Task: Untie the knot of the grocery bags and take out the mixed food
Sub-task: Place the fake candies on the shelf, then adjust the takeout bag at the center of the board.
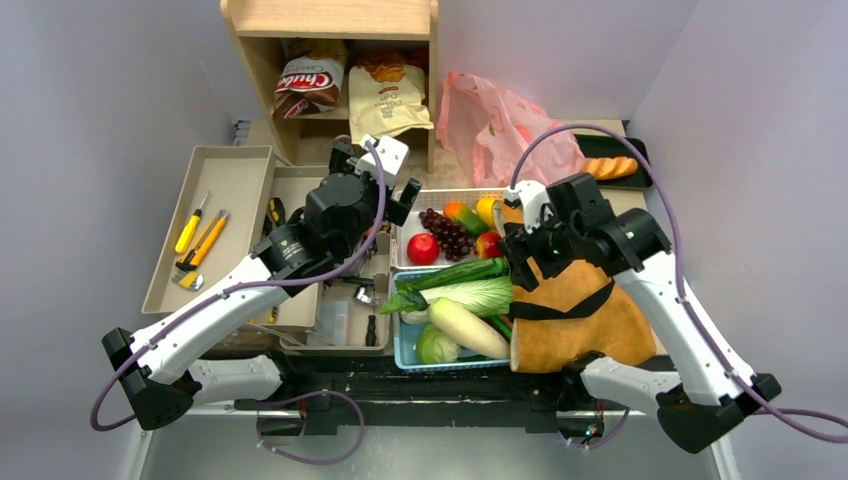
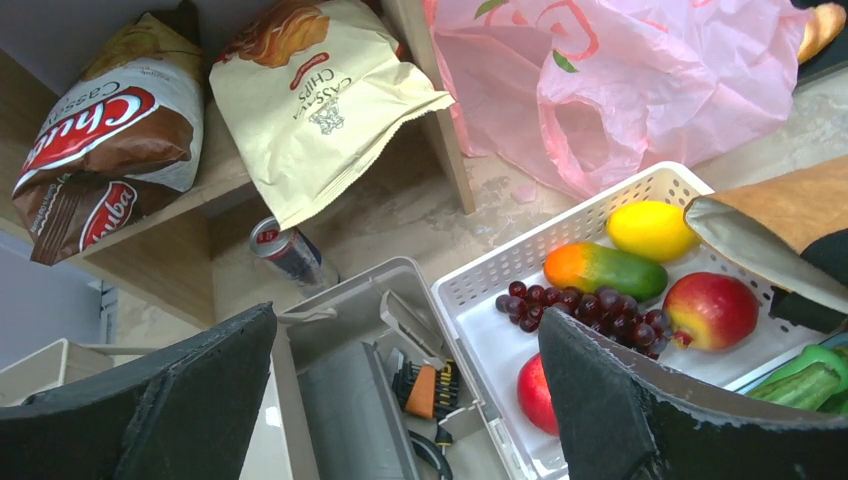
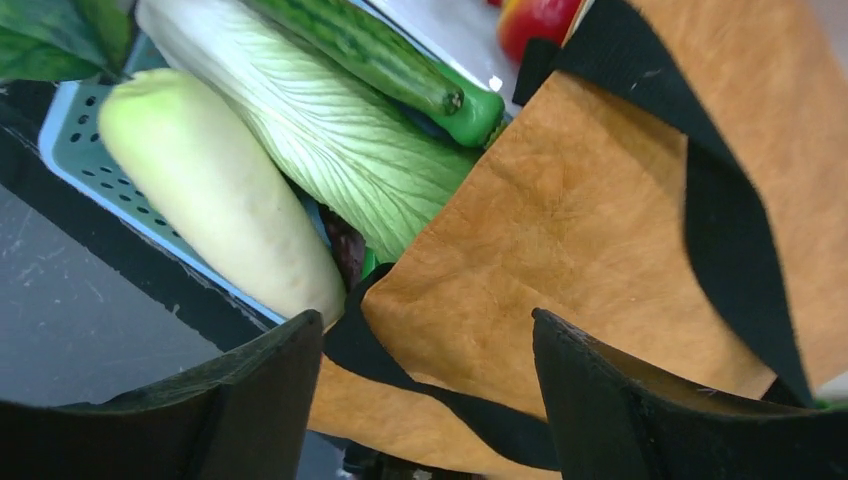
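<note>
The pink grocery bag (image 1: 495,125) (image 2: 640,80) lies crumpled at the back; I cannot make out the knot. The brown paper bag (image 1: 580,300) (image 3: 600,200) lies flat at the front right, black straps (image 3: 720,220) across it. My right gripper (image 1: 515,245) (image 3: 428,330) hangs open just over its left edge, one strap under the gap. My left gripper (image 1: 378,180) (image 2: 408,330) stands wide open and empty over the white basket's (image 2: 470,290) left rim. That basket holds grapes (image 2: 590,305) and apples (image 2: 710,310). Cucumber (image 3: 380,55), napa cabbage (image 3: 330,140) and daikon (image 3: 210,190) fill the blue basket (image 3: 70,150).
A wooden shelf (image 1: 330,20) at the back holds a Chubs bag (image 1: 310,85) and a tan chips bag (image 1: 385,100). A tan tool tray (image 1: 215,225) and a grey toolbox (image 1: 340,310) sit on the left. A can (image 2: 290,250) stands under the shelf. A black tray (image 1: 615,160) stands back right.
</note>
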Available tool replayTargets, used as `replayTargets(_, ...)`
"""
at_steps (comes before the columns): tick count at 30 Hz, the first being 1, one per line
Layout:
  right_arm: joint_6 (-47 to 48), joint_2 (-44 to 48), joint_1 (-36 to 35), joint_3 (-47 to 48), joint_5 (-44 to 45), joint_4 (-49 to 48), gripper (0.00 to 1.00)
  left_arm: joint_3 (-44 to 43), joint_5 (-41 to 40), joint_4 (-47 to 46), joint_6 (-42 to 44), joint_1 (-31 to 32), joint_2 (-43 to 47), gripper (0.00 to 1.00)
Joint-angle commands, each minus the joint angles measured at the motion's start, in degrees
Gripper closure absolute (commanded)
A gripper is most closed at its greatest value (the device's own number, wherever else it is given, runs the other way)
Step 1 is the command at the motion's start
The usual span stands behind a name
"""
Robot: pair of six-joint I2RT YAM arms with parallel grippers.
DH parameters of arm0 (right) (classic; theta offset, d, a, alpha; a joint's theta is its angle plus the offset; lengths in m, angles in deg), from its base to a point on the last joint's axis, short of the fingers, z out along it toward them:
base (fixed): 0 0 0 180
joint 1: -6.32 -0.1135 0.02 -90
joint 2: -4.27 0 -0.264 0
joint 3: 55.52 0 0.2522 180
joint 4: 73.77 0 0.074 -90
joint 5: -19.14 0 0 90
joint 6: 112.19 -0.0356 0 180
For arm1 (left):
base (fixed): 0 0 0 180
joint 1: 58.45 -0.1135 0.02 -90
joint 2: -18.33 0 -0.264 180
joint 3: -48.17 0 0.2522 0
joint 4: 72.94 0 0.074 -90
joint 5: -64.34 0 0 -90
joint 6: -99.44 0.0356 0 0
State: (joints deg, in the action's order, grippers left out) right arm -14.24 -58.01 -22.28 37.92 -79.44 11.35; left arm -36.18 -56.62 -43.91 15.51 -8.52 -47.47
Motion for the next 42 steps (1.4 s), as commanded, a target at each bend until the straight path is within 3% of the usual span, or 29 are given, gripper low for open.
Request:
replayTargets(1,-6.8,-3.7,-0.1,-2.6,3.6,-2.6,0.29,-0.2,-0.6,-2.9,-4.2,0.0,0.1,0.00)
replayTargets(7,-14.3,-6.5,-3.8,-4.4,12.2,-5.9,0.32,-0.3,-0.2,-3.6,-4.7,0.0,-0.8,0.00)
replayTargets(13,-23.0,-7.5,-8.4,-9.5,27.6,-8.6,0.24,-0.6,-0.4,-3.8,-4.6,0.0,-1.7,0.00)
replayTargets(16,-24.1,-7.1,-8.4,-9.8,29.9,-8.2,0.39,0.2,-1.0,-4.4,-4.1,0.0,-1.5,0.00)
replayTargets(21,-22.9,-6.9,-6.8,-7.9,34.8,-10.0,0.93,0.6,-0.9,-5.0,-4.0,0.0,-1.8,0.00)
replayTargets(22,-21.4,-7.0,-6.3,-6.7,36.5,-9.9,0.99,0.5,-0.9,-5.0,-3.9,0.0,-1.9,0.00)
replayTargets(25,-16.9,-6.4,-5.1,-3.5,38.0,-9.2,1.00,0.3,1.2,-5.0,-2.9,0.0,-2.5,0.00)
replayTargets(29,-3.8,-4.3,-0.8,0.8,39.4,-9.0,1.00,-1.3,10.6,-2.2,-2.7,0.0,-4.5,0.00)
replayTargets(34,12.1,2.8,13.2,5.8,22.3,-9.2,1.00,-5.0,29.6,-2.2,-2.5,0.0,-9.3,0.00)
replayTargets(38,12.8,5.7,13.6,8.1,15.8,-4.3,1.00,-4.4,48.0,-17.7,-3.8,1.7,-13.4,0.00)
replayTargets(42,12.7,9.1,13.6,8.3,16.0,-2.5,1.00,-11.1,54.0,-21.4,0.3,6.7,-23.0,0.07)
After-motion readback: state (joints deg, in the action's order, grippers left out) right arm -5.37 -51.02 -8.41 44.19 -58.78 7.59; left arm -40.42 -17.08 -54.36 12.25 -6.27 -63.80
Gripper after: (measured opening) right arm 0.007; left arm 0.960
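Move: The upper rim of the orange grocery bag, at its mouth, lies about 7 cm below the right hand, some 3 cm ahead and 1 cm to its right. The peach is roughly 6 cm ahead and 6 cm to that hand's left, the long cabbage some 12 cm left and 4 cm back. From the left hand the rim is around 29 cm to the right, 9 cm back and 17 cm lower; the grapes are about 13 cm to its right and 3 cm back. The right fingers pinch the orange bag's upper rim, sinking about 7 cm to it with a slight reach forward, then shutting fully; keeping hold, they lift it some 15 cm and draw it about 10 cm right, wrist turned clockwise and tipping up. Late on, the open left hand sweeps some 17 cm right, a little down and back, towards the bag's mouth, turning about 40 degrees clockwise. ##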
